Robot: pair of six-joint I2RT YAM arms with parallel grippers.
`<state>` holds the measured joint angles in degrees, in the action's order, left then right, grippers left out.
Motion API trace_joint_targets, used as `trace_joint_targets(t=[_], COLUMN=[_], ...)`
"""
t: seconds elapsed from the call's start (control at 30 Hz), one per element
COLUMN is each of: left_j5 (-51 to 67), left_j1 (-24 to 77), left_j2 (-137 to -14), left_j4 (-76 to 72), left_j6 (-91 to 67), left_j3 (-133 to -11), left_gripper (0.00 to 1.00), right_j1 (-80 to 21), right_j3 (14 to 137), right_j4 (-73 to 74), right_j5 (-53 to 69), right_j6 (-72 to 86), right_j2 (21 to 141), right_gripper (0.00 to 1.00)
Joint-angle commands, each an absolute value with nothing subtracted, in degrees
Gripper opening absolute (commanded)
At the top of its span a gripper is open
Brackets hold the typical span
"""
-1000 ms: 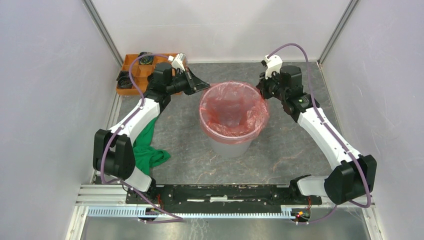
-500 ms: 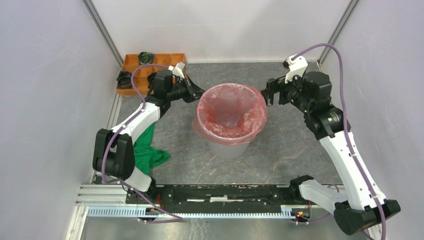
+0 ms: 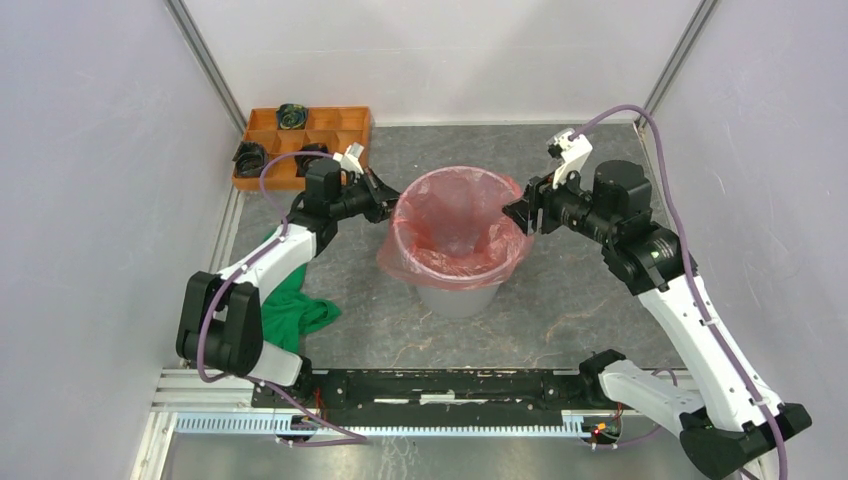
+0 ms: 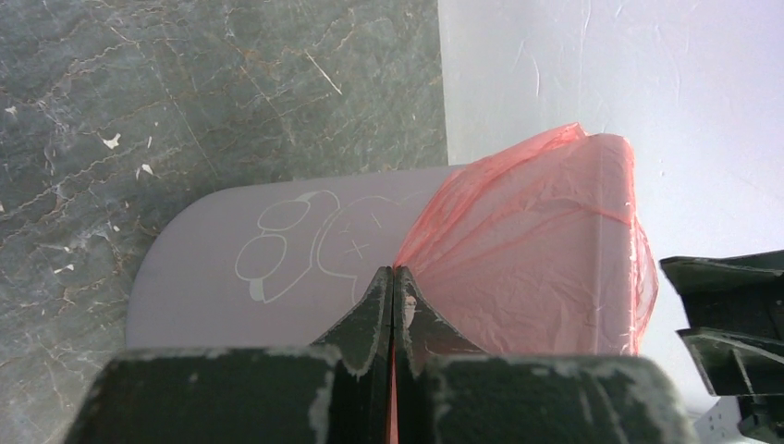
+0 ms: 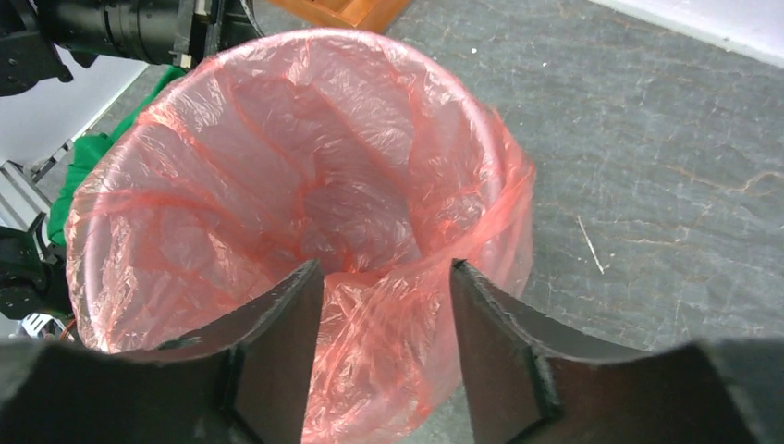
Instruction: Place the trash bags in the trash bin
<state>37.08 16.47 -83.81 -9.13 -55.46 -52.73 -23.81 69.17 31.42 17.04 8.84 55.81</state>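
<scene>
The red-orange trash bag (image 3: 455, 225) lines the pale grey trash bin (image 3: 458, 296) at the table's middle, its edge folded over the rim. My left gripper (image 3: 388, 203) is shut on the bag's left edge; in the left wrist view the jaws (image 4: 393, 274) pinch the red film (image 4: 536, 259) against the bin's grey wall (image 4: 259, 259). My right gripper (image 3: 520, 215) is open at the bin's right rim; in the right wrist view it (image 5: 386, 268) straddles the bag's folded edge (image 5: 277, 185) without closing on it.
A green cloth (image 3: 295, 290) lies on the table under the left arm. A brown compartmented tray (image 3: 262, 135) with small black rolls stands at the back left. Walls close in on the left, right and back.
My left gripper has moved nearer and lower along the bin's left side, pulling the bag edge down. My right arm swung out and came back with the gripper at the right rim.
</scene>
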Motion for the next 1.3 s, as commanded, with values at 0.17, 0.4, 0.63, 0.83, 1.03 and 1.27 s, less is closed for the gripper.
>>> trace_joint_targets(t=[0.17,0.4,0.63,0.83,1.03,1.27], left_j5=[37.9,38.0,37.8,36.4,35.9,36.1], left_j1=[16.4,16.4,16.4,16.4,16.4,16.4], left_j2=[-79.1,-79.1,-79.5,-79.1,-80.2,-81.7], left_j4=[-13.3,-12.8,-11.5,-9.6,-9.1,-9.1], left_j6=[-59.2,-58.9,-57.7,-56.1,-55.2,-54.4], left_j3=[-51.0,-50.6,-51.1,-50.9,-50.7,-49.8], left_gripper=[0.02,0.02,0.02,0.02,0.02,0.02], right_j1=[-27.0,-27.1,-27.0,-27.0,-26.9,-26.7], right_j3=[67.3,65.1,57.8,50.0,47.2,44.5], right_j4=[30.6,30.6,29.7,23.4,16.7,13.2], right_j5=[8.4,3.9,-3.3,-8.5,-15.6,-13.4], right_j6=[8.1,9.4,10.1,10.5,8.1,8.3], right_j2=[57.0,51.6,45.1,42.8,48.5,52.3], right_gripper=[0.46,0.1,0.0,0.0,0.0,0.0])
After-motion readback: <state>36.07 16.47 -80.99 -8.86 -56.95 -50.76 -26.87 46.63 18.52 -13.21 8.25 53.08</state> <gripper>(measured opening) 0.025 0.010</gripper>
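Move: The trash bag's loose edge on the right side of the bin stands up between the half-open right fingers, roughly 2 or 3 cm below the hand point and 1 cm to its right. The bin's mouth is centred some 10 cm to the left and 3 cm ahead of the right hand, about 7 cm lower. From the left hand, which already pinches the bag at the bin's left side, that loose edge lies some 24 cm right, 6 cm back and 10 cm higher. The bag's loose right edge is pinched as the right fingers sink a little and shut fully on it. Still holding it, the right hand goes about 5 cm right over the rim, then mostly down some 9 cm outside the bin with about 5 cm forward, turning some 25 degrees clockwise. The left hand, nearly still, keeps its pinch on the other side. ##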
